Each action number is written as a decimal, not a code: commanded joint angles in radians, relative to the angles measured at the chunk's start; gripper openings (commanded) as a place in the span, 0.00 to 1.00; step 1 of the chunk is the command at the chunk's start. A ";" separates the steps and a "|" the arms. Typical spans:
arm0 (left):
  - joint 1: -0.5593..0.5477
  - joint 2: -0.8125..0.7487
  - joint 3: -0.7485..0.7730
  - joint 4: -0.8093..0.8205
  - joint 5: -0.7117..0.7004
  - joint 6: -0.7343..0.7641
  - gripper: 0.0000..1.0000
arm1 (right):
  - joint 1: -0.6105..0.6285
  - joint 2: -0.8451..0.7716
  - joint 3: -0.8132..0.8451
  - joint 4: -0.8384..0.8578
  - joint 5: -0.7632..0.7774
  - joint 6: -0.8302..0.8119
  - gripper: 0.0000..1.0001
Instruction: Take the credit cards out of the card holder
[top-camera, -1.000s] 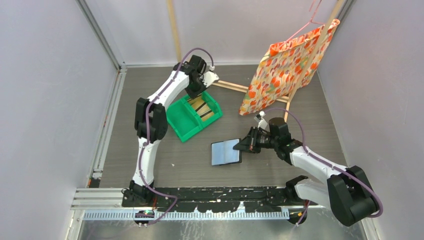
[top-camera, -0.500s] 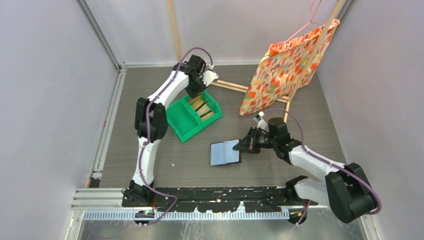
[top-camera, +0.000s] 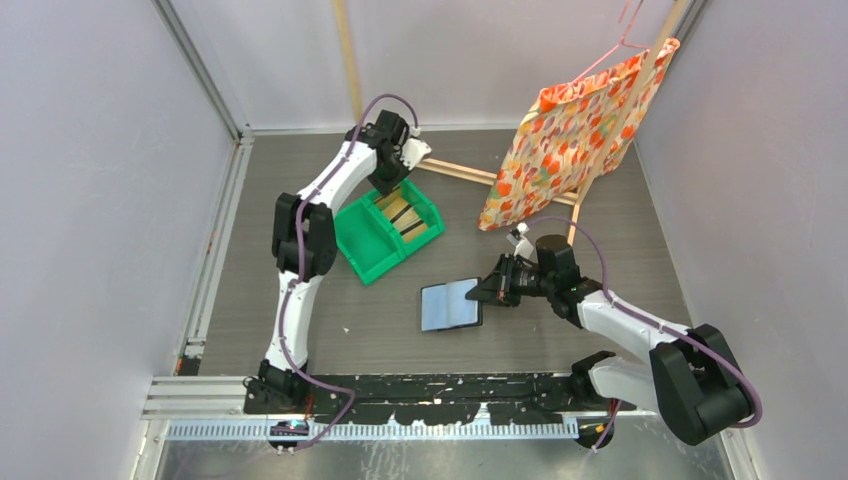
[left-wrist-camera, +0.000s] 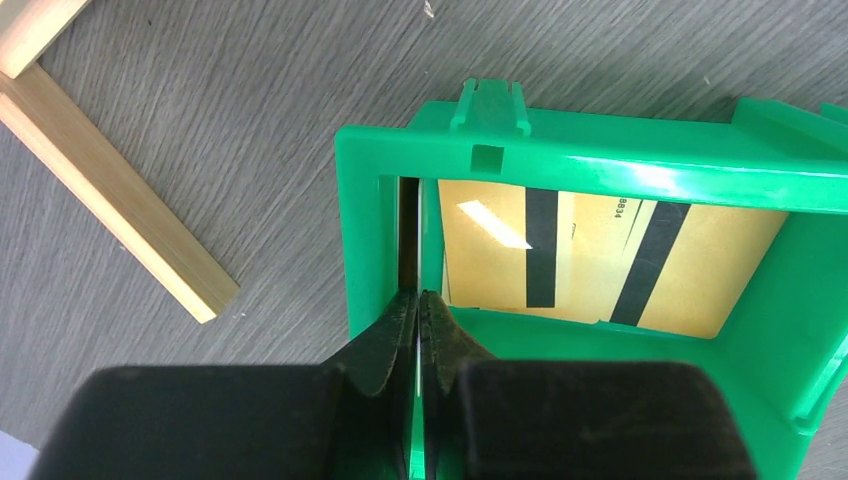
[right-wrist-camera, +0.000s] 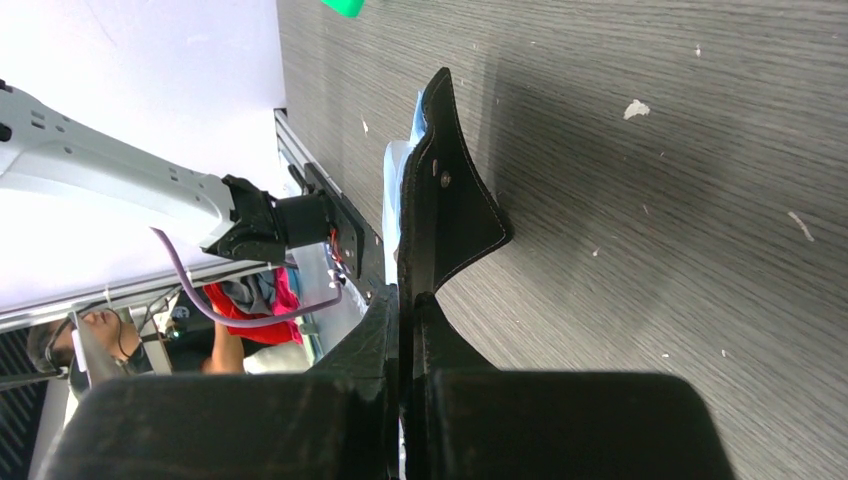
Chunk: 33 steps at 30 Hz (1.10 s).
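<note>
The card holder (top-camera: 450, 306) is held open above the table, dark outside and grey-blue inside. My right gripper (top-camera: 484, 290) is shut on its right flap, which shows as black stitched leather (right-wrist-camera: 445, 215) rising from between the fingers of the right gripper (right-wrist-camera: 408, 300). My left gripper (top-camera: 391, 190) hangs over the far compartment of the green bin (top-camera: 365, 245). In the left wrist view the left gripper (left-wrist-camera: 418, 295) is shut on a thin credit card (left-wrist-camera: 409, 235) seen edge-on beside the bin wall (left-wrist-camera: 600, 150). Golden-tan credit cards (left-wrist-camera: 590, 255) with dark stripes lie in that compartment, also visible from above (top-camera: 412, 222).
A wooden frame's slat (top-camera: 460, 172) (left-wrist-camera: 110, 190) runs across the table behind the bin, its end near the left gripper. An orange flowered cloth (top-camera: 570, 130) hangs from it at the back right. Pale walls enclose the table on three sides.
The left wrist has shifted slightly toward the back over the bin. The right gripper and the card holder have stayed where they were.
</note>
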 joint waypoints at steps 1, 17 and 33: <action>0.005 -0.013 0.040 0.031 -0.022 -0.029 0.08 | -0.003 0.013 0.018 0.035 -0.019 0.000 0.01; 0.005 -0.034 0.036 0.037 -0.078 -0.056 0.17 | -0.003 0.036 0.017 0.061 -0.036 0.015 0.01; 0.005 -0.140 -0.077 0.183 -0.183 -0.065 0.27 | -0.003 0.051 0.016 0.077 -0.042 0.023 0.01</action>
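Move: The left hand holds the card directly over and partly in the narrow end slot of the green tray, the slot's middle about 3 cm below it. The tray's flat-lying cards are roughly 6 cm back and 4 cm right; its big empty compartment is some 11 cm back and 3 cm left. From the right hand, gripping the card holder, that slot is about 21 cm ahead, 17 cm left and 5 cm lower. The left fingers part slightly, letting go of the card, then draw some 3 cm up, forward and left. ##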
